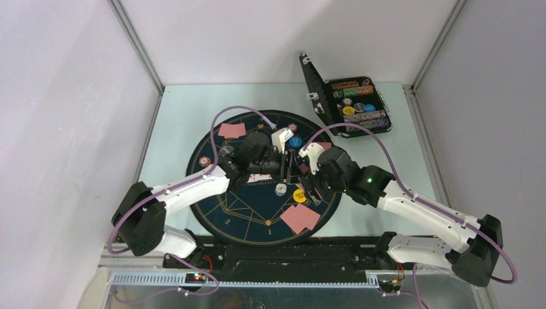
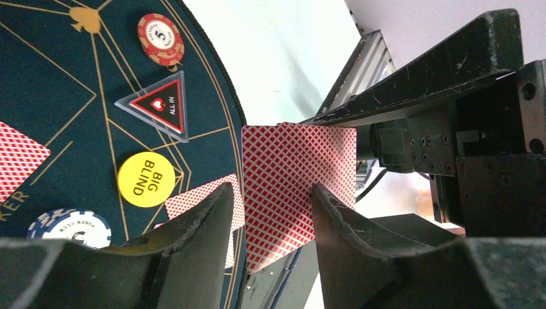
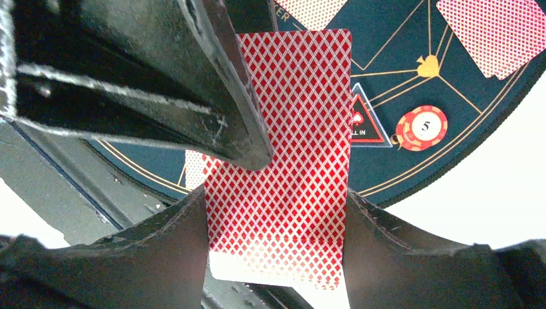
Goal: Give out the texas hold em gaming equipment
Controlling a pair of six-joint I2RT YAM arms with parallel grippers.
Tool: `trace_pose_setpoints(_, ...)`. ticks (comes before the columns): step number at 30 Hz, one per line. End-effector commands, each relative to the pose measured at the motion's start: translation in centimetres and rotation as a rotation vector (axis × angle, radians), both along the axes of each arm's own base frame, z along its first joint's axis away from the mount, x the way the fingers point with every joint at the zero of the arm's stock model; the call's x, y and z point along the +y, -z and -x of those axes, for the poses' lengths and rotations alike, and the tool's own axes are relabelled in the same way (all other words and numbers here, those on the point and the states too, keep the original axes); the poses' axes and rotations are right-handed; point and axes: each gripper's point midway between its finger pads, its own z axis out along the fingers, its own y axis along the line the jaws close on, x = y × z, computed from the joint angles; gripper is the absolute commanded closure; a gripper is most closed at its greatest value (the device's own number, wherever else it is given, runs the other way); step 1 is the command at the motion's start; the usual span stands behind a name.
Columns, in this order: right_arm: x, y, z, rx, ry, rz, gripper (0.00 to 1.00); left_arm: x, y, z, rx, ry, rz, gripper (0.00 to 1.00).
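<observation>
Both grippers meet above the middle of the round dark-blue mat (image 1: 244, 209). My right gripper (image 3: 277, 206) is shut on the side edges of a deck of red-backed playing cards (image 3: 290, 129) held upright off the mat. My left gripper (image 2: 272, 193) faces that same deck (image 2: 290, 174). Its jaws stand apart, and one finger (image 3: 212, 96) lies across the deck's upper corner. On the mat lie a yellow "big blind" disc (image 2: 146, 179), a triangular "all in" marker (image 2: 161, 106), a red chip (image 2: 160, 38), a blue-and-white chip (image 2: 71, 226) and face-down cards (image 1: 300, 217) (image 1: 232, 131).
An open black case (image 1: 351, 106) with rows of chips stands at the back right of the table, off the mat. A blue chip (image 1: 295, 141) lies on the mat's far side. White walls close in the table on three sides.
</observation>
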Motion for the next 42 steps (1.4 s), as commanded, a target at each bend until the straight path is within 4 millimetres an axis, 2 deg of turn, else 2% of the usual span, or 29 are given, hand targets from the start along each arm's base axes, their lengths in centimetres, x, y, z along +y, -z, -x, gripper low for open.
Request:
trace_pose_setpoints(1,0.7,-2.5,-0.8,-0.073,0.005,-0.075,1.0,1.9,0.9,-1.0,-0.037,-0.058,-0.068,0.5)
trace_pose_setpoints(10,0.7,-2.4,-0.8,-0.073,0.006,-0.071,1.0,3.2,0.3,-1.7,-0.064,-0.108,-0.091,0.63)
trace_pose_setpoints(19,0.4,-2.3,-1.0,-0.075,0.02,-0.061,1.0,5.0,-0.8,-1.8,-0.065,-0.155,-0.056,0.98)
trace_pose_setpoints(24,0.4,-2.3,-1.1,-0.076,0.024,-0.06,1.0,6.1,-1.3,-1.5,-0.039,-0.172,0.017,1.0)
trace_pose_setpoints(25,0.3,-2.2,-1.1,-0.075,0.027,-0.057,1.0,6.0,-2.2,-1.3,-0.047,-0.156,0.06,1.0)
trace_pose_setpoints(26,0.3,-2.2,-1.1,-0.074,0.028,-0.057,1.0,6.4,-1.8,-1.3,-0.014,-0.171,0.077,1.0)
trace_pose_setpoints(27,0.2,-2.2,-1.1,-0.075,0.03,-0.056,1.0,6.3,-2.8,-1.1,-0.024,-0.153,0.125,1.0)
trace_pose_setpoints(28,0.2,-2.2,-1.1,-0.075,0.032,-0.055,1.0,6.8,-2.4,-1.0,0.007,-0.168,0.139,1.0)
trace_pose_setpoints(29,0.1,-2.2,-1.1,-0.075,0.032,-0.053,1.0,6.8,-3.1,-0.8,0.006,-0.157,0.175,1.0)
trace_pose_setpoints(30,0.1,-2.2,-1.2,-0.076,0.033,-0.053,1.0,7.3,-2.9,-0.9,0.015,-0.168,0.181,1.0)
trace_pose_setpoints(33,0.1,-2.2,-1.2,-0.076,0.035,-0.053,1.0,8.0,-4.0,-0.2,-0.002,-0.141,0.232,1.0)
trace_pose_setpoints(39,0.0,-2.2,-1.2,-0.074,0.037,-0.052,1.0,8.9,-4.2,2.1,-0.011,-0.082,0.241,1.0)
trace_pose_setpoints(42,0.0,-2.0,-1.3,-0.072,0.038,-0.043,1.0,9.8,-3.6,2.0,-0.031,-0.131,0.201,1.0)
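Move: The top card of the deck lies at the left fingertips, its middle about 2 cm right, 1 cm back and 1 cm below the left hand point. The right hand grips that deck, whose middle is some 1 cm ahead and 1 cm left of its own hand point. On the mat about 15 cm below the left hand, the white chip stack is roughly 6 cm back and 4 cm left, the big blind button 9 cm back and 2 cm right. The top of the deck is already under a left finger; as the left hand draws away leftward, about 9 cm in all, its half-open fingers shut fully and pinch the card, pulling it off the deck. The hand edges up, sinks back, then lifts to end some 3 cm higher, rolling about 10 degrees with its left side dropping. The right hand stays put and keeps its grip on the deck. ##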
